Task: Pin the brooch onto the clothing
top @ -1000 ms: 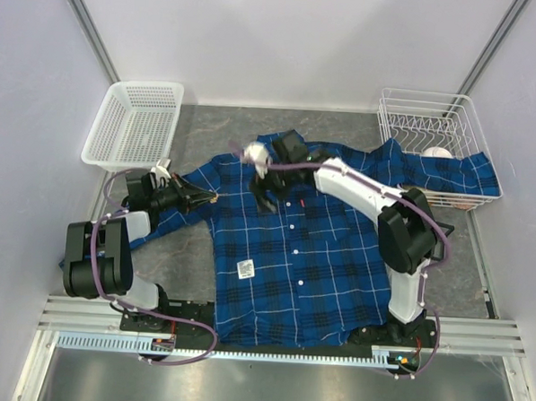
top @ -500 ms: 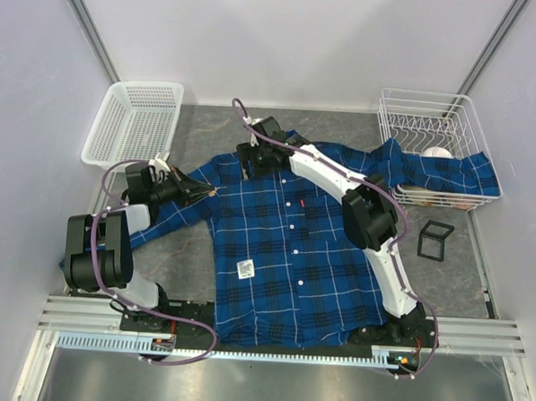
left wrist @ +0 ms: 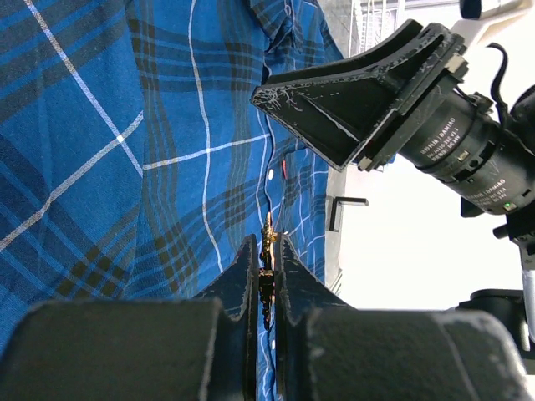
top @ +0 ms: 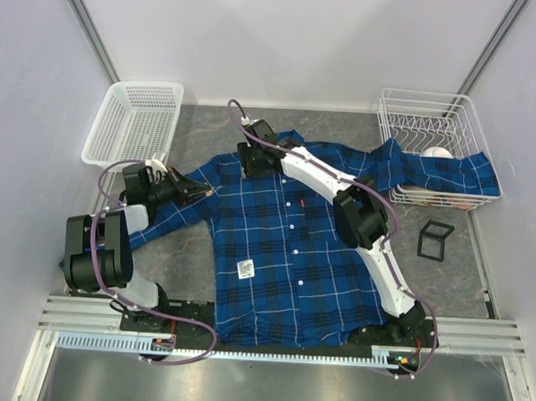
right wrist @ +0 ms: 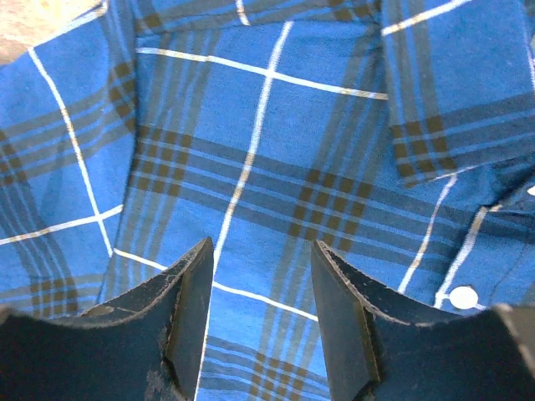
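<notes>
The clothing, a blue plaid shirt, lies spread flat on the table with its collar at the far side. My left gripper hovers over the shirt's left shoulder, shut on the small gold brooch, which pokes out edge-on between the fingertips. My right gripper reaches to the collar area, close to the left one. Its jaws stand open just above flat plaid cloth, with nothing between them. From the left wrist view, the right gripper's dark finger hangs close above the shirt.
A white plastic basket stands at the far left. A wire rack at the far right has the shirt's sleeve draped into it. A black square frame lies right of the shirt. A white tag sits on the shirt front.
The right arm has swung left and farther out, from the chest to the collar and left shoulder, and its jaws have narrowed. The left gripper has held still with the brooch.
</notes>
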Controlling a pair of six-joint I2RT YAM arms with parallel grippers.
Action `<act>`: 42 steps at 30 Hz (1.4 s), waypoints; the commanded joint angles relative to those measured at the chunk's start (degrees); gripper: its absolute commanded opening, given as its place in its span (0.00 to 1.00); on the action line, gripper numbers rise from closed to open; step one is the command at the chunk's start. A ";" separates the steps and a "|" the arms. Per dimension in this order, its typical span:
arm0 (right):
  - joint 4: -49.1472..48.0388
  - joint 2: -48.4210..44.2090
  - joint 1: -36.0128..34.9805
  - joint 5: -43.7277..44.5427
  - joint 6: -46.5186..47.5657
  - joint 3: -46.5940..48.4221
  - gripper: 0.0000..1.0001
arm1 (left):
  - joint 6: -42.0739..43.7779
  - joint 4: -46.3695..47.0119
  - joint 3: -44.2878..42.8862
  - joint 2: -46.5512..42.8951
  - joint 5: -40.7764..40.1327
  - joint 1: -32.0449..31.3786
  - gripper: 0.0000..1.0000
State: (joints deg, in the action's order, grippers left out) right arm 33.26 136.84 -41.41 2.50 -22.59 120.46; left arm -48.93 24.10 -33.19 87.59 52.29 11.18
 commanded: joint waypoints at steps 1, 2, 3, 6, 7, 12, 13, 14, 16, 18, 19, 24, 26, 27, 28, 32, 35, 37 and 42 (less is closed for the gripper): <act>-1.09 2.20 -2.01 3.73 -1.84 3.37 0.57 | 2.43 1.92 0.32 0.30 -0.88 0.25 0.02; -1.09 2.47 -2.45 3.91 -1.84 3.37 0.56 | 2.43 1.83 0.06 0.56 -0.88 0.25 0.02; -1.09 2.73 -2.54 4.17 -1.84 3.46 0.56 | 2.43 1.83 -0.03 0.82 -0.79 0.25 0.02; -1.00 3.79 -3.24 5.40 -1.49 4.07 0.52 | 2.34 1.66 -0.38 1.09 -0.88 0.25 0.02; -1.09 4.22 -3.41 5.84 -1.41 4.16 0.51 | 2.43 1.57 -0.47 1.18 -1.05 0.25 0.02; -1.09 6.33 -4.21 8.04 -0.62 4.69 0.48 | 2.69 1.04 -0.47 1.62 -1.23 0.25 0.02; -1.35 6.95 -4.29 8.48 -0.44 4.78 0.47 | 2.96 0.87 -0.47 1.79 -1.23 0.25 0.02; -1.26 7.39 -4.30 8.83 -0.26 4.78 0.45 | 3.22 0.60 -0.65 1.88 -1.23 0.25 0.02; -1.09 8.09 -4.30 8.92 0.00 4.52 0.41 | 3.84 -0.28 -1.00 2.14 -1.58 0.25 0.02; -0.74 8.10 -4.30 8.40 0.00 3.64 0.29 | 4.71 -1.85 -1.52 2.76 -1.75 0.16 0.02; -0.21 7.92 -4.30 8.22 0.26 3.38 0.25 | 5.67 -2.47 -2.22 3.19 -2.10 0.16 0.02; 0.41 6.69 -3.94 6.20 2.02 3.02 0.00 | 6.13 -2.31 -4.07 6.18 -1.67 -0.02 0.02; 0.06 6.08 -3.51 3.92 3.07 3.72 0.00 | 5.16 -0.29 -4.52 7.06 -1.05 -0.28 0.02; -0.38 5.64 -3.33 3.22 3.43 4.16 0.00 | 4.72 0.59 -4.69 7.76 -0.70 -0.37 0.02; -1.69 4.68 -3.15 2.17 3.78 4.16 0.00 | 3.67 1.56 -4.87 8.12 -0.18 -0.46 0.02; -6.53 0.98 -2.80 2.86 5.18 2.06 0.00 | 2.61 3.41 -5.04 8.56 0.00 -0.72 0.02; -6.80 -1.13 -2.71 1.55 5.19 2.06 0.00 | 2.52 5.07 -4.87 8.47 0.53 -0.98 0.02; -7.85 -3.49 -2.63 -0.04 4.57 0.30 0.00 | 2.08 6.57 -4.87 8.56 0.97 -1.51 0.02; -9.35 -6.32 -1.31 -2.32 3.26 -4.09 0.00 | -0.02 12.71 -6.36 12.51 2.29 -2.92 0.02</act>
State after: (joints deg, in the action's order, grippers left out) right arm 27.75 136.18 -43.77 3.01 -18.41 118.10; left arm -46.89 28.77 -37.06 97.19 52.49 9.39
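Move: The patch of shirt front to be pinched lies about 4 cm below the open right hand, some 2 cm to its left and 1 cm back. From that hand the collar is roughly 5 cm ahead and 9 cm to the right, the red tag 8 cm back and 14 cm right, and the brooch, held in the left hand, 7 cm back, 8 cm left and slightly higher. From the left hand the patch lies about 6 cm ahead, 6 cm right and 7 cm below. The shirt patch left of the collar is met by the right fingers coming about 2 cm left and 4 cm down; they close there, pinching a little cloth, then rise some 4 cm with it. Meanwhile the left hand, still gripping the brooch, sinks about 3 cm, then eases 2 cm forward while rising slightly, bringing the brooch closer to the pinched spot. ##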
